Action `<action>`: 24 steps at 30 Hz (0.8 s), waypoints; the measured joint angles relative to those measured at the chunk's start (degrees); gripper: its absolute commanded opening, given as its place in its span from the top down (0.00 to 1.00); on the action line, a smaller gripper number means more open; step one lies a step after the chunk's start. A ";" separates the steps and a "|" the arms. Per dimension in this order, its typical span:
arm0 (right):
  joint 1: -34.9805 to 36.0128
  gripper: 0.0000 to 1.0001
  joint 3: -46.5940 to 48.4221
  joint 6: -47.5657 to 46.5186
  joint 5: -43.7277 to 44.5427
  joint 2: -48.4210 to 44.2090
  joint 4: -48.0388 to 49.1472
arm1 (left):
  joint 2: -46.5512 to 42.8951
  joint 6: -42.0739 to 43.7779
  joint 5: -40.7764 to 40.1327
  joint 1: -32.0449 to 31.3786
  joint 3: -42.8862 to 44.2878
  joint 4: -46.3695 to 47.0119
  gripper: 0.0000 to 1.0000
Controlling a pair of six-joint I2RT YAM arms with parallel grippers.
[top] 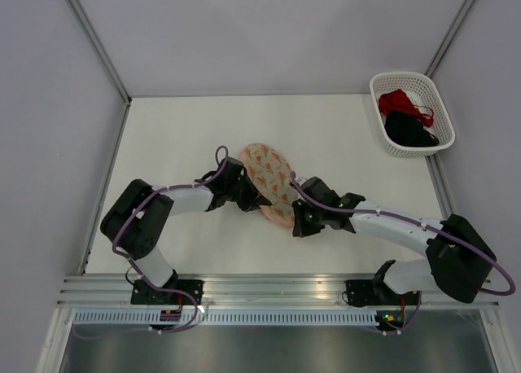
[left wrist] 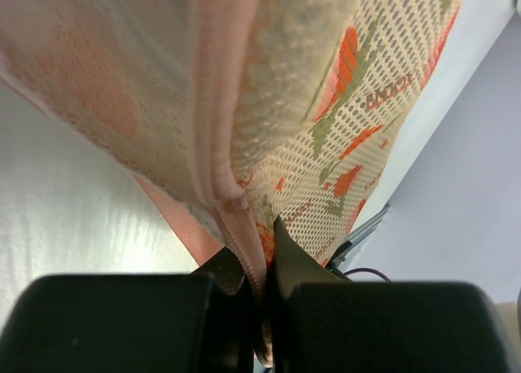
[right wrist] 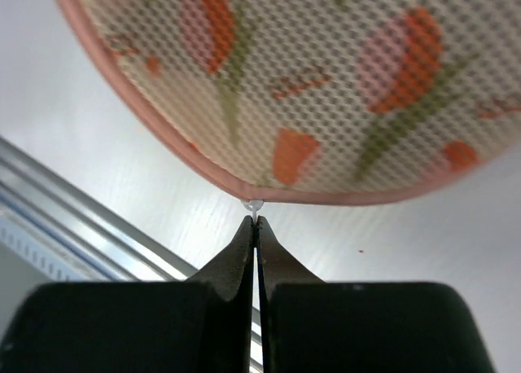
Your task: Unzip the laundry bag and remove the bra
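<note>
The laundry bag [top: 267, 177], beige-pink with orange-red and green leafy print, lies at the table's middle between both arms. My left gripper [top: 251, 200] is shut on its pink zip edge [left wrist: 244, 243] at the near left side; the mesh bag [left wrist: 350, 104] fills the left wrist view. My right gripper [top: 295, 223] is shut on the small white zip pull [right wrist: 255, 206] at the bag's pink rim [right wrist: 244, 182], at its near right end. The bra is not in view; I cannot tell whether the bag holds one.
A white lattice basket [top: 440, 116] stands at the back right with a red garment [top: 399, 103] in it. Metal rails [top: 277, 287] run along the near edge. Grey walls close the left, back and right sides.
</note>
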 measured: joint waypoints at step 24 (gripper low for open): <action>-2.75 1.00 18.38 6.40 41.72 18.84 -19.23 | 6.99 27.41 14.45 3.82 7.56 -8.94 0.98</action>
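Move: The right fingers already pinch the zip pull at the bag's near-right corner; the bag's right edge, where the pull is being taken, lies some 8 cm ahead, about 1 cm right and 1 cm below. From that hand, the laundry bag's middle is about 15 cm ahead, 7 cm left and 3 cm lower. The left hand already grips the bag's edge; from it, the zip pull lies about 8 cm back and 8 cm right, roughly level. Keeping its pinch on the zip pull, the right hand draws away from the left hand around the bag's near-right corner, first to the right while sinking about 3 cm, then curving forward and easing up again, about 10 cm forward and 9 cm right in all, as its wrist swings the fingers from slanting left to nearly straight down. The left hand anchors the gathered edge with fingers still shut, drifting only a centimetre or so back and down while turning some 25 degrees clockwise. ##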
